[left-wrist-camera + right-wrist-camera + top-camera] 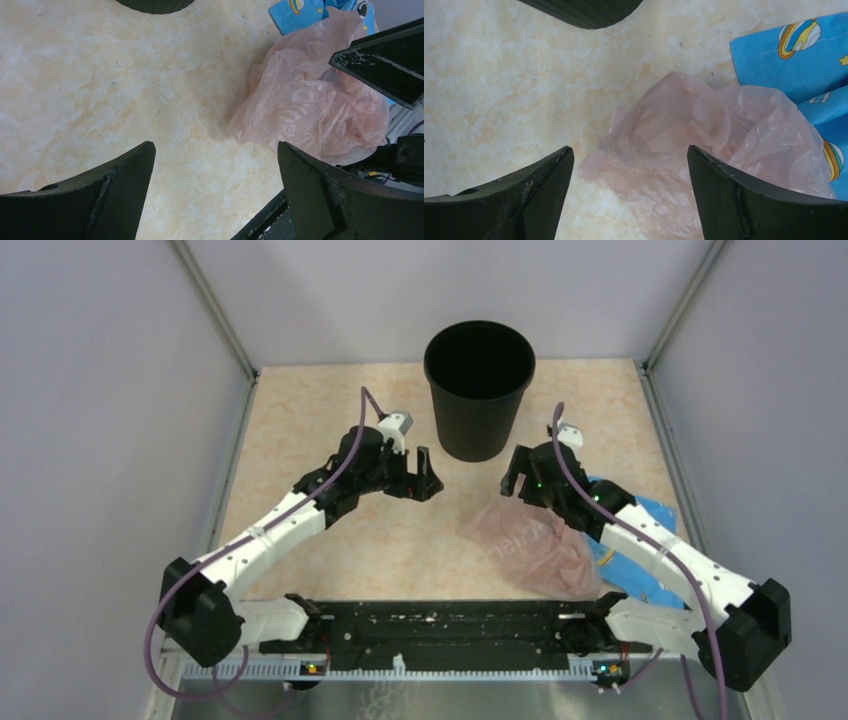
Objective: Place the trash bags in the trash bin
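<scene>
The round black trash bin [478,390] stands upright at the back of the table; only its base shows in the wrist views [155,5] [584,10]. A crumpled translucent pale-pink trash bag [535,545] lies on the table in front of the bin, to the right. My right gripper [518,475] hovers over the bag's far-left edge, open; in its wrist view the bag [704,130] lies beneath the gap between its fingers [630,150], with nothing gripped. My left gripper [425,475] is open over bare table left of the bag [305,100], its fingers [215,150] wide apart.
Blue cartoon-printed packaging [640,540] lies under and to the right of the pink bag, also visible from the right wrist [794,55]. Grey walls enclose the table on three sides. The black base rail [440,625] runs along the near edge.
</scene>
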`<state>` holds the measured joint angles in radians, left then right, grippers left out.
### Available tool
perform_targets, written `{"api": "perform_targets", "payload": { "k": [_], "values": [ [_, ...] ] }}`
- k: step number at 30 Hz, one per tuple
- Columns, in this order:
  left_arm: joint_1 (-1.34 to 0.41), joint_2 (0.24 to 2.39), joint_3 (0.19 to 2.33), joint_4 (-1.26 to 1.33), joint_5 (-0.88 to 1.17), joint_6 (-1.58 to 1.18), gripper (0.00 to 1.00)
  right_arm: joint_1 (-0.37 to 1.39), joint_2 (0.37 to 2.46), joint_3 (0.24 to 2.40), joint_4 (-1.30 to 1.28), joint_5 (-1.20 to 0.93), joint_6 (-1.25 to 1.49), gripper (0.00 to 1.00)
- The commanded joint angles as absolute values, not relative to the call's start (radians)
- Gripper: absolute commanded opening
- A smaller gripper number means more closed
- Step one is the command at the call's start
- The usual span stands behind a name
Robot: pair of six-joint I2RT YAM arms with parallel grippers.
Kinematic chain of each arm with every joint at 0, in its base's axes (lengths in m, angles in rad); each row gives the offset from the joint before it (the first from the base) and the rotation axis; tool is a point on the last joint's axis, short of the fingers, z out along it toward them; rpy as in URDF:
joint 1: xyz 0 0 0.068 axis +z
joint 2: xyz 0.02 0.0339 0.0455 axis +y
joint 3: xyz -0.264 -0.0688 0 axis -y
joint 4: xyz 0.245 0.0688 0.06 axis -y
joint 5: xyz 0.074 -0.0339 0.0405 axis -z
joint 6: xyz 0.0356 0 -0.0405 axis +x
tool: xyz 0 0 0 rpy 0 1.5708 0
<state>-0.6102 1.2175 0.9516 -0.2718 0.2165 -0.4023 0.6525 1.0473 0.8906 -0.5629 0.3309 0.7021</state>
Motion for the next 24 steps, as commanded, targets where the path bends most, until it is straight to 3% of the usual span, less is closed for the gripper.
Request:
{"api": "perform_targets", "payload": {
  "k": [1, 12, 15, 19, 21, 24],
  "values": [
    [-0.605, 1.237, 0.956, -0.200, 0.232, -0.423, 0.98, 0.661, 1.090, 0.888, -0.477, 0.456, 0.796, 0.82],
    [-0.595, 1.268, 0.922, -0.146, 0.248, -0.478, 0.98, 0.663, 1.234, 0.861, -0.341, 0.560, 0.830, 0.67],
    [-0.563, 1.274, 0.913, -0.159, 0.264, -0.486, 0.98, 0.662, 1.286, 0.888, -0.325, 0.536, 0.787, 0.49],
    [-0.478, 1.273, 0.882, -0.140, 0.360, -0.507, 0.98, 0.664, 1.298, 0.926, -0.246, 0.363, 0.675, 0.11],
    [-0.436, 1.274, 0.865, -0.128, 0.411, -0.523, 0.98, 0.668, 1.302, 0.963, -0.202, 0.227, 0.603, 0.02],
    [-0.395, 1.282, 0.850, -0.126, 0.468, -0.534, 0.98, 0.693, 1.297, 1.034, -0.167, 0.029, 0.517, 0.00]
  ]
}}
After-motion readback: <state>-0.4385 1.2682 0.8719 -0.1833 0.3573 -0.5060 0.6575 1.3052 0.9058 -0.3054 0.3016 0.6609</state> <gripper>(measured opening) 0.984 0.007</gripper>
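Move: The pink trash bag lies crumpled beneath and behind the right hand, its middle about 6 cm back, 4 cm to the right and 8 cm below. Its raised far edge is some 5 cm ahead and 5 cm down. The black bin stands about 15 cm ahead and 8 cm left of that hand, the blue bag roughly 9 cm back and 24 cm right. From the left hand, the pink bag's middle is about 10 cm back, 19 cm right and 10 cm below. The pink bag's far edge is what the right hand goes for: it reaches forward about 5 cm, then sinks as far while its fingers shut and pinch the edge. It then pulls the bag left some 4 cm and starts to rise, swinging back counter-clockwise after a small clockwise turn. The open left hand backs away from the bag, leftward, down and forward, tipping down slightly. ##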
